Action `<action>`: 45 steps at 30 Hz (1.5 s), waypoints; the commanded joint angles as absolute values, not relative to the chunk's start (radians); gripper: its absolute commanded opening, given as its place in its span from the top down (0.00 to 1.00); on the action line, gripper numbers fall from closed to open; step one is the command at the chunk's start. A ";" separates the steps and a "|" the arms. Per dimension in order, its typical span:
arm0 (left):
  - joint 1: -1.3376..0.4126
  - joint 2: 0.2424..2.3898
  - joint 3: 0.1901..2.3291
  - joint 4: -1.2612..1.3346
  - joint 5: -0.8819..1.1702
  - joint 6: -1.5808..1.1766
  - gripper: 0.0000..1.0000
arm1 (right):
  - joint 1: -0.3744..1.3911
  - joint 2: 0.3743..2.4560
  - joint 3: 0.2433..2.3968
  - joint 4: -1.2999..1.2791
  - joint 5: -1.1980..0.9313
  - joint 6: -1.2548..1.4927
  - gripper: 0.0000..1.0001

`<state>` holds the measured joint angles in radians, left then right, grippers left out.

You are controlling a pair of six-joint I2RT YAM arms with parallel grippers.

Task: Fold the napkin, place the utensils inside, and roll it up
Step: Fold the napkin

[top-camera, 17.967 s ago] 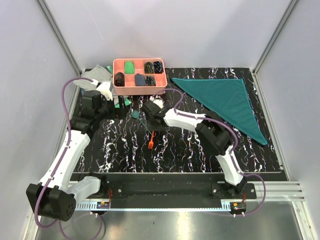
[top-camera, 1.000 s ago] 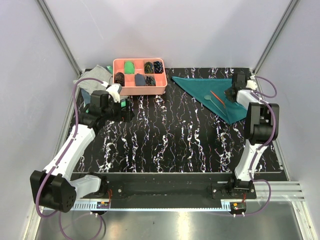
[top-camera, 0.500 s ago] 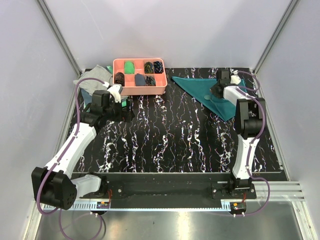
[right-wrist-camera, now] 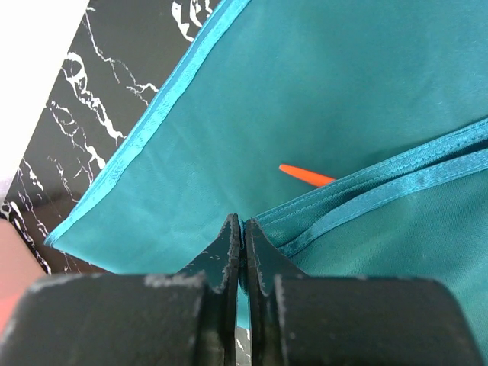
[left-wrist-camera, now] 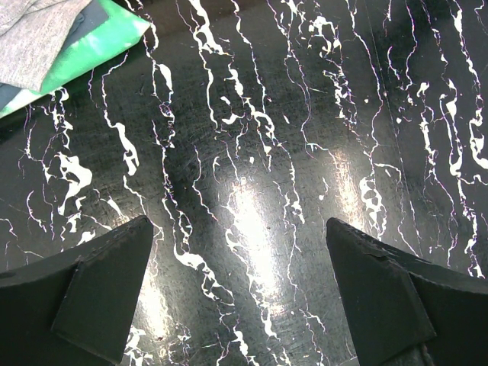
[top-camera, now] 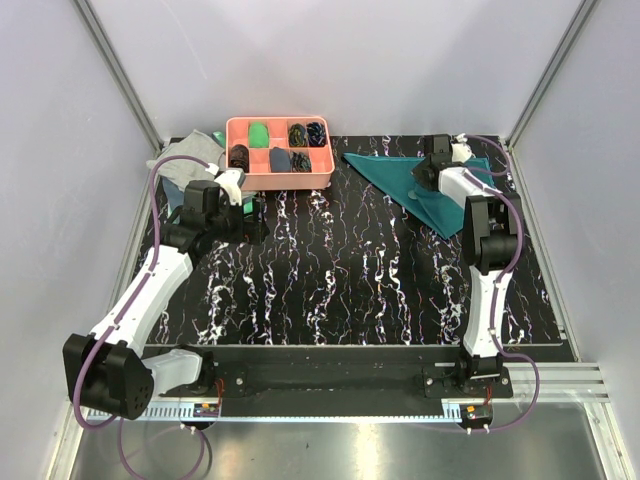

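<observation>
The teal napkin [top-camera: 388, 173] lies at the table's back right, folded into a triangle. My right gripper [top-camera: 427, 174] is over it, shut on a hemmed edge of the napkin [right-wrist-camera: 328, 91], which is pulled over the layer beneath. Only the orange fork's tip [right-wrist-camera: 305, 175] sticks out from under that fold in the right wrist view. The spoon's round end still shows beside the fold. My left gripper [top-camera: 248, 214] hovers at the left, open, and in its own view the left gripper [left-wrist-camera: 240, 252] has only bare marbled table between its fingers.
A pink compartment tray [top-camera: 280, 179] with rolled cloths stands at the back, left of the napkin. A grey cloth [top-camera: 186, 157] and a bright green cloth [left-wrist-camera: 91, 47] lie at the back left, close to my left arm. Frame posts and white walls surround the table.
My right gripper has moved left and toward the back, dragging the napkin's edge over the fork and spoon, which showed on top a second ago. The left arm has barely moved.
</observation>
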<state>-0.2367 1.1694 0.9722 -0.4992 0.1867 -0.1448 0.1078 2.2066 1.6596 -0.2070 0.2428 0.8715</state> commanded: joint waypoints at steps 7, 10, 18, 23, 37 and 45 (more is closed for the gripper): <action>-0.241 1.160 0.985 -0.465 0.175 -0.129 0.01 | 0.146 2.229 1.712 -0.196 0.233 0.861 1.00; -0.242 1.158 0.985 -0.466 0.178 -0.130 0.01 | 0.156 2.238 1.723 -0.196 0.222 0.856 1.00; -0.241 1.150 0.985 -0.466 0.179 -0.130 0.01 | 0.173 2.255 1.735 -0.199 0.210 0.856 1.00; -0.241 1.147 0.986 -0.466 0.181 -0.130 0.01 | 0.179 2.258 1.741 -0.203 0.202 0.857 1.00; -0.241 1.137 0.985 -0.465 0.181 -0.129 0.01 | 0.198 2.255 1.741 -0.207 0.196 0.856 1.00; -0.241 1.134 0.986 -0.466 0.186 -0.130 0.01 | 0.209 2.258 1.741 -0.209 0.192 0.856 1.00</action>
<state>-0.2371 1.1660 0.9722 -0.4992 0.1871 -0.1394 0.1894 2.2589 1.6981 -0.2081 0.2131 0.8635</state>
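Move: The napkin's front-left edge, the side that the shut right hand is bringing the pinched flap to, lies about 8 cm left of that hand, some 2 cm back and 3 cm below. The spoon's bowl is roughly 4 cm straight back from the hand and the orange handle end about 4 cm to its right, level with it; the napkin's left tip is some 17 cm left, 6 cm ahead. From the idle left hand that edge is about 12 cm ahead, 32 cm right and 15 cm below. The napkin's folded flap, still pinched between the right hand's closed fingertips, is drawn about 5 cm to the left over the utensils towards the napkin's front-left edge. The hand sinks a further 1.5 cm in the first half, then creeps on level and more slowly, turning only some 5 degrees counter-clockwise and keeping its hold. ##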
